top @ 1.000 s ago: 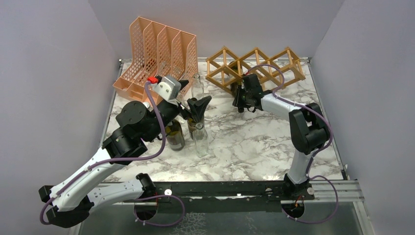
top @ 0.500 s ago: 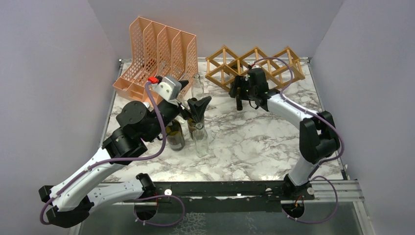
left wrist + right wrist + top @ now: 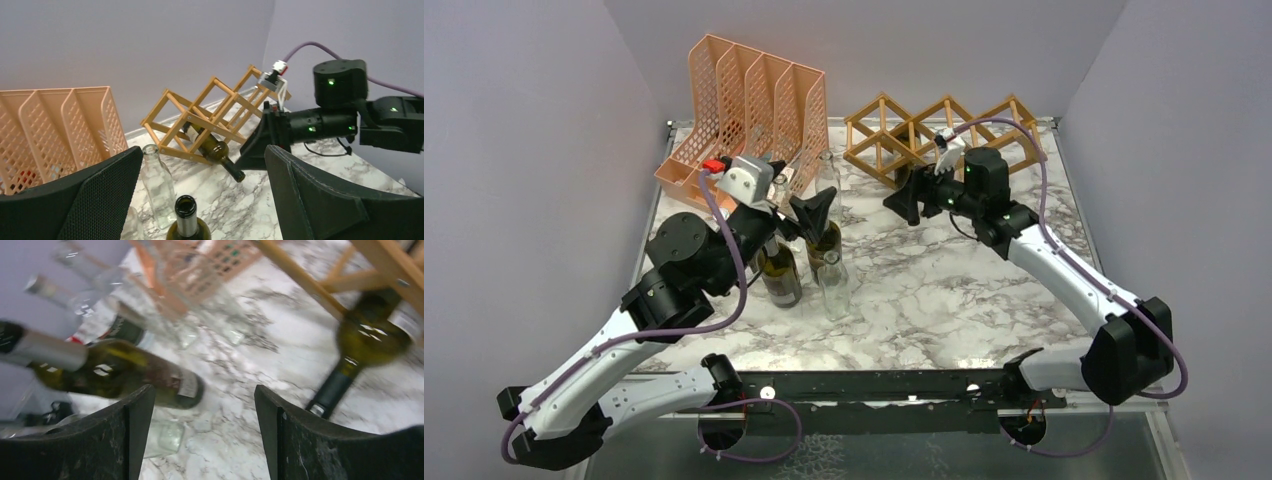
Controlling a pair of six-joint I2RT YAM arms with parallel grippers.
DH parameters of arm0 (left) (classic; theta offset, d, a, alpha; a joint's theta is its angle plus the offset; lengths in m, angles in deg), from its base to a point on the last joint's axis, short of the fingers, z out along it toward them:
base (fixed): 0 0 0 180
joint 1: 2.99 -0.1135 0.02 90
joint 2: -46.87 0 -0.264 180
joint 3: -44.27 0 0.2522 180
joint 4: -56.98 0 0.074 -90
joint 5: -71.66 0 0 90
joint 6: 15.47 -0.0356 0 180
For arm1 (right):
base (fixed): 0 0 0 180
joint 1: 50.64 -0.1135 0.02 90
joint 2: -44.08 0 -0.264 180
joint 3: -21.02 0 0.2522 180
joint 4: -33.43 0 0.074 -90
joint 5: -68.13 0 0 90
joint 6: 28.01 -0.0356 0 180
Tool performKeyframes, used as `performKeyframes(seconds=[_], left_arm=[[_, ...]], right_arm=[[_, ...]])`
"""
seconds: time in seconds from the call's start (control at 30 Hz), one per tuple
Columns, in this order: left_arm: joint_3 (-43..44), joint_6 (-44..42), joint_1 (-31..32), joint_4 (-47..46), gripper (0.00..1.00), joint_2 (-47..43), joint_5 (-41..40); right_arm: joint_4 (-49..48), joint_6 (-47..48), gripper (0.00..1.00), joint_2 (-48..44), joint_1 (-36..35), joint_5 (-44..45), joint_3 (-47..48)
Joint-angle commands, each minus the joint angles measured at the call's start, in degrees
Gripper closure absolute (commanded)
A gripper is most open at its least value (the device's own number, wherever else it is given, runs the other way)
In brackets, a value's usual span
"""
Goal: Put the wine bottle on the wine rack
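Note:
The tan wooden wine rack [image 3: 944, 130] stands at the back of the marble table. A dark green wine bottle [image 3: 212, 147] lies in one of its lower cells [image 3: 200, 112], neck sticking out toward the front. My right gripper [image 3: 902, 205] is open just in front of the rack, holding nothing. In the right wrist view that bottle [image 3: 372, 340] is to the right, outside the right gripper [image 3: 202, 392]. My left gripper [image 3: 794, 195] is open above a cluster of standing bottles. In its wrist view a green bottle's mouth [image 3: 186, 207] sits below the left gripper [image 3: 202, 152].
A peach mesh file organizer [image 3: 744, 110] stands at the back left. Two green bottles [image 3: 779, 270] [image 3: 824, 240] and clear glass bottles [image 3: 832, 285] [image 3: 827, 175] stand left of centre. Grey walls close in the table's left, back and right sides.
My right gripper has opened and drawn back from the rack, its arm swinging out to the right. The bottle stays in the rack. My left arm shifted slightly left.

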Motion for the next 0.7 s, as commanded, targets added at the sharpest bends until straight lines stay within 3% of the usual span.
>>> performKeyframes(seconds=[0.0,0.37,0.67], left_arm=[[0.06,-1.64,0.28,-1.1,0.01,-2.07,-6.77],[-0.51,-1.13,0.28,-1.12,0.01,-4.64,-9.99],[-0.81,-1.38,0.28,-1.03,0.01,-5.33,-10.14]], right_arm=[[-7.3,5.01,0.25,-3.59,-4.7,-14.05,0.19],[-10.55,11.63,0.26,4.84,-16.6,-13.28,10.04],[-10.59,18.3,0.29,11.02,-20.26,-13.47,14.19]])
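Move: The standing wine bottle next in line has its middle roughly 19 cm to the right hand's left, 6 cm back and 8 cm below; its mouth is above hand level. From that bottle, the other standing wine bottle is 9 cm left and 6 cm back, the near clear bottle 9 cm back and 2 cm right, the far clear bottle 13 cm straight ahead. From the left hand the bottle is about 6 cm ahead, 3 cm right, 30 cm below. Towards the neck of the middle standing wine bottle, the right hand swings away from the rack, about 15 cm left and half as far back, rising some 7 cm before easing slightly down. It turns roughly 30 degrees counter-clockwise while its fingers tip up, still open and just short of the neck. The open left hand makes room, drawing 5 cm left and a little up. ##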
